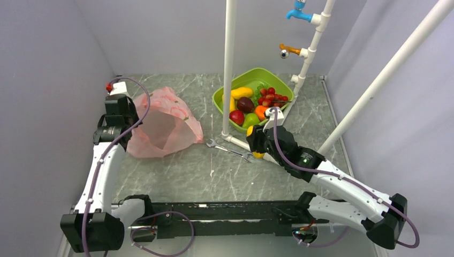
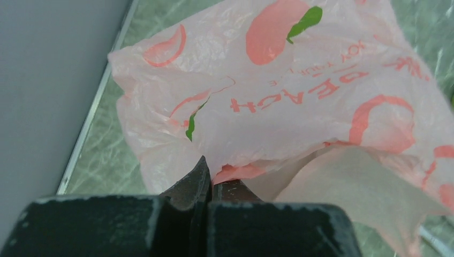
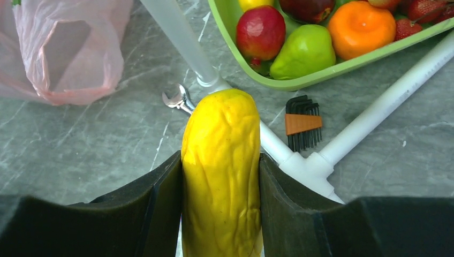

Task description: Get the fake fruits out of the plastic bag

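Observation:
The pink plastic bag [image 1: 163,123] [image 2: 300,107] lies crumpled at the left of the table, its mouth facing the front. My left gripper [image 1: 131,115] [image 2: 211,179] is shut on the bag's near edge. My right gripper [image 1: 254,144] [image 3: 220,158] is shut on a long ridged yellow banana fruit [image 3: 222,123], held above the table in front of the green tub [image 1: 251,73] [image 3: 348,67]. In the tub lie a red apple [image 3: 260,31], a green pear [image 3: 303,51] and a red grape cluster [image 1: 270,97]. What is inside the bag is hidden.
A white pipe frame [image 1: 229,69] [image 3: 375,107] stands on the table beside the tub, its foot right under my right gripper. A wrench [image 1: 227,149] [image 3: 176,98] and a hex key set [image 3: 302,128] lie near it. An orange fruit [image 3: 361,27] is also in the tub. Walls close in on both sides.

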Tool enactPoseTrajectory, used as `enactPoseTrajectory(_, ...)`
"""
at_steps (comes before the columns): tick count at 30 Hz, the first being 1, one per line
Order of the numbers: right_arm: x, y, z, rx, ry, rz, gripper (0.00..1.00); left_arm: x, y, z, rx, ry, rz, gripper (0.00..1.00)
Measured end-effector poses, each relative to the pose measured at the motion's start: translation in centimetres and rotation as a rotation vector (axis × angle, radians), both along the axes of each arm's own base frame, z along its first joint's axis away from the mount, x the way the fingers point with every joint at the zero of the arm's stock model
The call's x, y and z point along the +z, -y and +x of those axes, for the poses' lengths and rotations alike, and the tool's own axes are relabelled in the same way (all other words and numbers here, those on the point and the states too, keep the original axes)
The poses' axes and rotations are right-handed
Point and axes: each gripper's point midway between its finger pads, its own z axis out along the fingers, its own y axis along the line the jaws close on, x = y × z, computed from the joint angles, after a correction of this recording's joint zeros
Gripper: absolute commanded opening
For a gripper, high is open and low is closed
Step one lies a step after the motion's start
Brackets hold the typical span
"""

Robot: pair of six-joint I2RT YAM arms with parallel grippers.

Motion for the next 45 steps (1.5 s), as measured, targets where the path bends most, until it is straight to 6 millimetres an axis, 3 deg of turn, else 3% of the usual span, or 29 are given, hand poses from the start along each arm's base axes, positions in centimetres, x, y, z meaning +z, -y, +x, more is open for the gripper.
enactPoseTrajectory(4,-0.7,0.4,0.5,-0.016,-0.013,-0.026,0.0,2.1,-0.3,3.3,-0.091,0.136,0.001,0.0)
enactPoseTrajectory(8,-1.4,0.6,1.0,-0.023,-0.023,-0.054,0.0,3.7,1.7,5.3,-0.319,0.246,0.076,0.02)
enactPoseTrajectory(9,-1.5,0.7,1.1,-0.026,-0.025,-0.06,0.0,3.8,2.1,5.6,-0.37,0.264,0.105,0.08)
enactPoseTrajectory(11,-1.8,0.9,1.5,-0.033,-0.03,-0.07,0.0,3.2,2.6,5.8,-0.433,0.27,0.148,0.45)
enactPoseTrajectory(13,-2.1,1.0,1.8,-0.038,-0.036,-0.075,0.0,2.0,2.2,5.8,-0.437,0.241,0.177,0.69)
enactPoseTrajectory(18,-2.8,1.1,2.6,-0.044,-0.059,-0.078,0.0,-1.0,-0.7,6.9,-0.304,0.083,0.201,0.91)
enactPoseTrajectory(22,-3.4,1.2,3.0,-0.05,-0.074,-0.08,0.0,-2.5,-2.4,6.7,-0.223,-0.002,0.205,0.98)
enactPoseTrajectory(24,-3.6,1.3,3.1,-0.05,-0.083,-0.081,0.0,-1.9,-2.7,6.3,-0.205,0.015,0.215,0.99)
enactPoseTrajectory(27,-3.8,1.7,3.4,-0.065,-0.094,-0.08,0.0,0.5,-2.6,4.5,-0.189,0.119,0.241,0.99)
enactPoseTrajectory(32,-3.9,2.5,4.8,-0.112,-0.116,-0.087,0.0,6.3,-2.4,1.2,-0.154,0.369,0.298,0.98)
enactPoseTrajectory(36,-3.8,3.1,7.1,-0.16,-0.139,-0.093,0.0,8.7,-1.9,0.0,-0.156,0.48,0.316,0.95)
enactPoseTrajectory(39,-3.9,4.1,9.5,-0.214,-0.154,-0.101,0.0,8.5,-0.8,0.6,-0.204,0.487,0.303,0.99)
enactPoseTrajectory(45,-4.1,6.5,16.5,-0.344,-0.184,-0.08,0.0,5.5,1.7,2.4,-0.342,0.409,0.24,1.0)
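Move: The green basket's middle lies about 26 cm ahead of the right hand, 4 cm right and 17 below; in it the green pear is about 8 cm nearer and 2 cm left of that middle. The fork-like tool is 10 cm ahead of this hand, 3 right, 20 below. For the left hand, the bare far-left table spot lies about 20 cm ahead, 6 right, 21 below; its pinched plastic bag centres 3 ahead, 11 right. The plastic bag is swung forward and up some 6 cm by the left hand, which turns clockwise, sinks and opens wide to release it, then backs off, rising and tilting up, before easing down slightly. The yellow fruit stays gripped as the right hand eases forward and down, then speeds forward over the basket's near side, about 16 cm in all, drifting right and turning clockwise some 20 degrees. ##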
